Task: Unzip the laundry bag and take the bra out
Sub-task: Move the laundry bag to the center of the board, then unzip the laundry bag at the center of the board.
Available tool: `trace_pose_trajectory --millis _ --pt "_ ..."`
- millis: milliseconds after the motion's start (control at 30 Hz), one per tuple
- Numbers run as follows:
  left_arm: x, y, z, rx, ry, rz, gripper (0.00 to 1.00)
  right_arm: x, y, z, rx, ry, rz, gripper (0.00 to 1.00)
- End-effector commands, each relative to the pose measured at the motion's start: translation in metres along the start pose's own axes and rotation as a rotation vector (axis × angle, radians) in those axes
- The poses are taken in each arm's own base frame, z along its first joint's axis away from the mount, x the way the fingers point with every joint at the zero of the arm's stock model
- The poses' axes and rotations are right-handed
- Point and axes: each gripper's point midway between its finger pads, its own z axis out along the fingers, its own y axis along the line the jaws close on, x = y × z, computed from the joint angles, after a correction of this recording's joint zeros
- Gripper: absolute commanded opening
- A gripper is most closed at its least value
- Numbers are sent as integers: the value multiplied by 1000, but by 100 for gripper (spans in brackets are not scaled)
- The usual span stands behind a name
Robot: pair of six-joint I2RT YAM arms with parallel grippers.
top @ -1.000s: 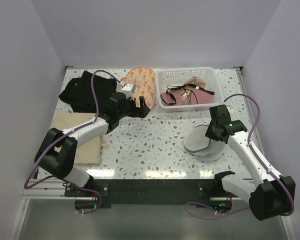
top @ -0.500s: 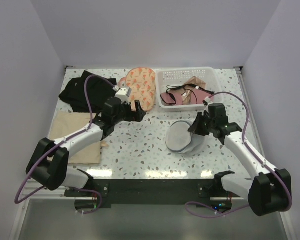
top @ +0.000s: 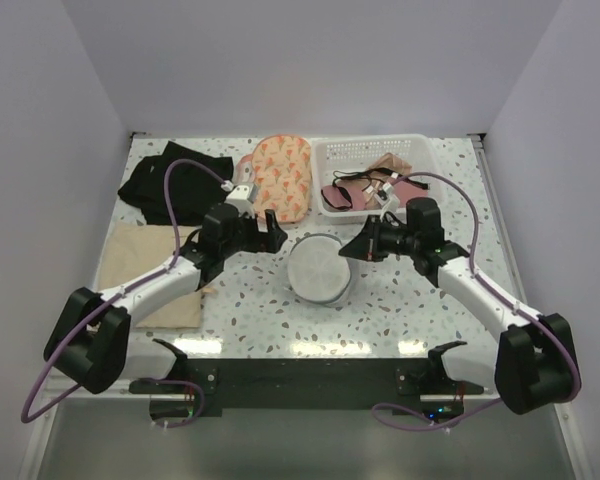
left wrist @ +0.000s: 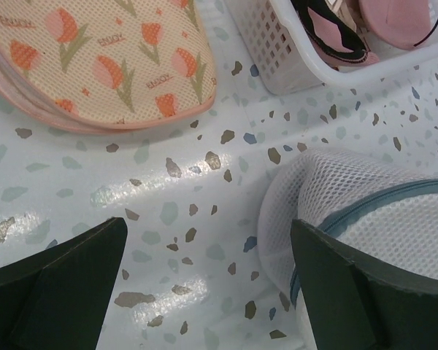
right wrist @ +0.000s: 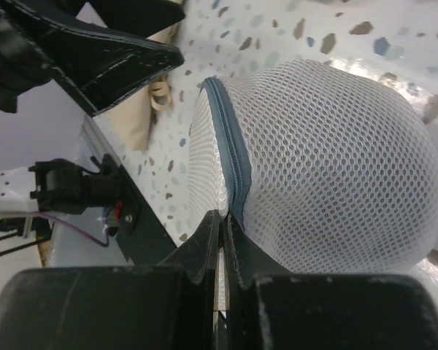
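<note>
The laundry bag (top: 320,268) is a round white mesh pouch with a grey-blue zipper (right wrist: 226,146), lying at the table's middle. My right gripper (top: 353,249) is shut on the laundry bag's (right wrist: 328,160) edge, its jaws pinching the mesh right beside the zipper. My left gripper (top: 270,231) hovers open just left of the bag, apart from it. In the left wrist view the bag (left wrist: 365,211) lies by the right finger (left wrist: 365,306), with bare table between the jaws. The bra is hidden; the mesh shows nothing of what is inside.
A white basket (top: 425,150) with pink and beige garments stands at the back right. A floral pad (top: 282,175) lies behind the left gripper. A black cloth (top: 175,180) sits at the back left, and a beige cloth (top: 155,265) lies under the left arm.
My right gripper has dragged the laundry bag from the right side leftward to the table's middle. The left gripper has drifted slightly toward the front and left, still open.
</note>
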Motion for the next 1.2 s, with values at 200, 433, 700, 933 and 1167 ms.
trace_pose_trajectory --millis 200,433,700,933,1167 --pt "-16 -9 -18 24 -71 -1 100 18 46 24 -260 133 -71 0" --pt "-13 -10 -20 31 -64 -4 100 27 17 42 -165 162 -15 0" --pt "-3 -8 -23 37 -45 -9 100 13 -15 62 -15 127 2 0" --pt "20 -11 -27 80 -3 -40 100 29 -44 77 45 179 73 0" --pt "46 -12 -30 118 47 -78 100 34 -52 78 74 177 73 0"
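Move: The white mesh laundry bag hangs from the right fingers; its place at the board's centre lies about 9 cm left and 1 cm ahead of that hand, roughly 14 cm below. The white basket is some 22 cm ahead and 7 cm right of that hand, 12 cm down. For the left hand, the laundry bag lies about 5 cm back, 9 cm right and 4 cm lower; the tulip bag is about 17 cm straight ahead, 9 cm down. Keep the right fingers shut on the laundry bag's zip edge, carry it left and a little back, then lower it about 8 cm towards the board's centre while easing forward again. Bring the open left gripper up slightly, then draw it back and down, some 5 cm back overall, over towards the laundry bag's left side without closing. ##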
